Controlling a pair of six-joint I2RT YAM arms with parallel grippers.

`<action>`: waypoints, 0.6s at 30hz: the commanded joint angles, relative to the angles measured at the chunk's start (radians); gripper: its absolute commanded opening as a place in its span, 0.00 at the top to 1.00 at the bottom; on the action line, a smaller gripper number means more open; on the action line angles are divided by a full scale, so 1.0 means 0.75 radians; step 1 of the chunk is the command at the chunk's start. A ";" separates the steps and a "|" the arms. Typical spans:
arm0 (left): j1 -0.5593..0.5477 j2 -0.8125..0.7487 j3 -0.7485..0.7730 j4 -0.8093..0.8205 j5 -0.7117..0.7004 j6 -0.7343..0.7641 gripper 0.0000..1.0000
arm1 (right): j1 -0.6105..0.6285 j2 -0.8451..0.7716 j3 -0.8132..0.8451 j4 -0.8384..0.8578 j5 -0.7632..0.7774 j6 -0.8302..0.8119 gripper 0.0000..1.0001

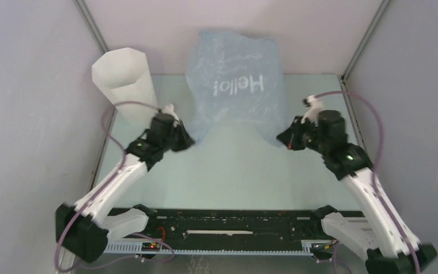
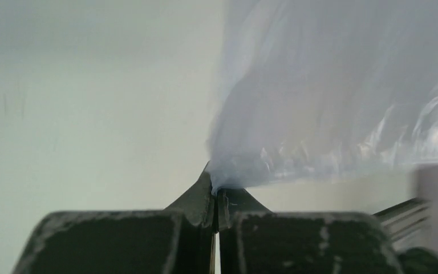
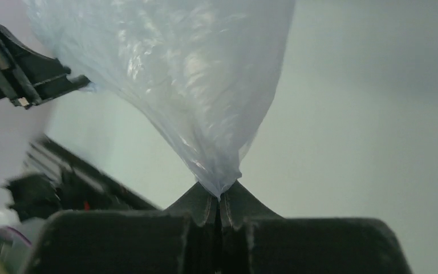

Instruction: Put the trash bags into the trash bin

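The trash bag (image 1: 234, 85) is pale blue-grey wrinkly film with white "Hello" lettering, seen upside down. It hangs spread in the air between my two grippers at the back middle. My left gripper (image 1: 187, 138) is shut on its left corner; the film bunches between the fingertips in the left wrist view (image 2: 215, 191), where the bag (image 2: 342, 103) fills the upper right. My right gripper (image 1: 284, 138) is shut on the right corner (image 3: 221, 194), with the bag (image 3: 194, 85) rising from it. The trash bin (image 1: 124, 83), tall, white and faceted, stands upright at the back left, just left of the bag.
Grey walls close in the left, right and back of the pale table (image 1: 234, 171). The arm bases and a black rail (image 1: 234, 222) run along the near edge. My left gripper shows at the upper left of the right wrist view (image 3: 23, 68).
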 commanded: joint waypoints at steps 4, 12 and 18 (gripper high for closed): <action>-0.008 -0.100 -0.163 -0.061 0.108 -0.057 1.00 | -0.008 0.092 -0.051 -0.204 -0.178 0.074 1.00; -0.011 0.105 0.287 -0.195 0.235 0.083 0.94 | -0.012 0.222 0.244 -0.373 -0.103 0.042 1.00; -0.011 0.079 0.345 -0.222 0.258 0.116 0.61 | -0.036 0.168 0.265 -0.430 -0.036 0.072 1.00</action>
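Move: Stretched out ahead of the two hands, which pinch its near corners, the trash bag has its middle about 15 cm ahead and 14 cm to the right of the left hand, a little above it. From the right hand the bag's middle is roughly 17 cm ahead and 13 cm to the left, slightly above. The white trash bin stands some 18 cm ahead and 25 cm to the left of the left hand, its middle about 10 cm lower. Shaking the bag out, both hands whip down about 14 cm, fingers tipping downward, the left drawing back as well, then spring up again: the right to near its starting height, keeping its pinch and still tipped down, the left to some 5 cm above its own. The left also edges right, turns slightly clockwise, and begins opening its fingers at the bag's corner. ##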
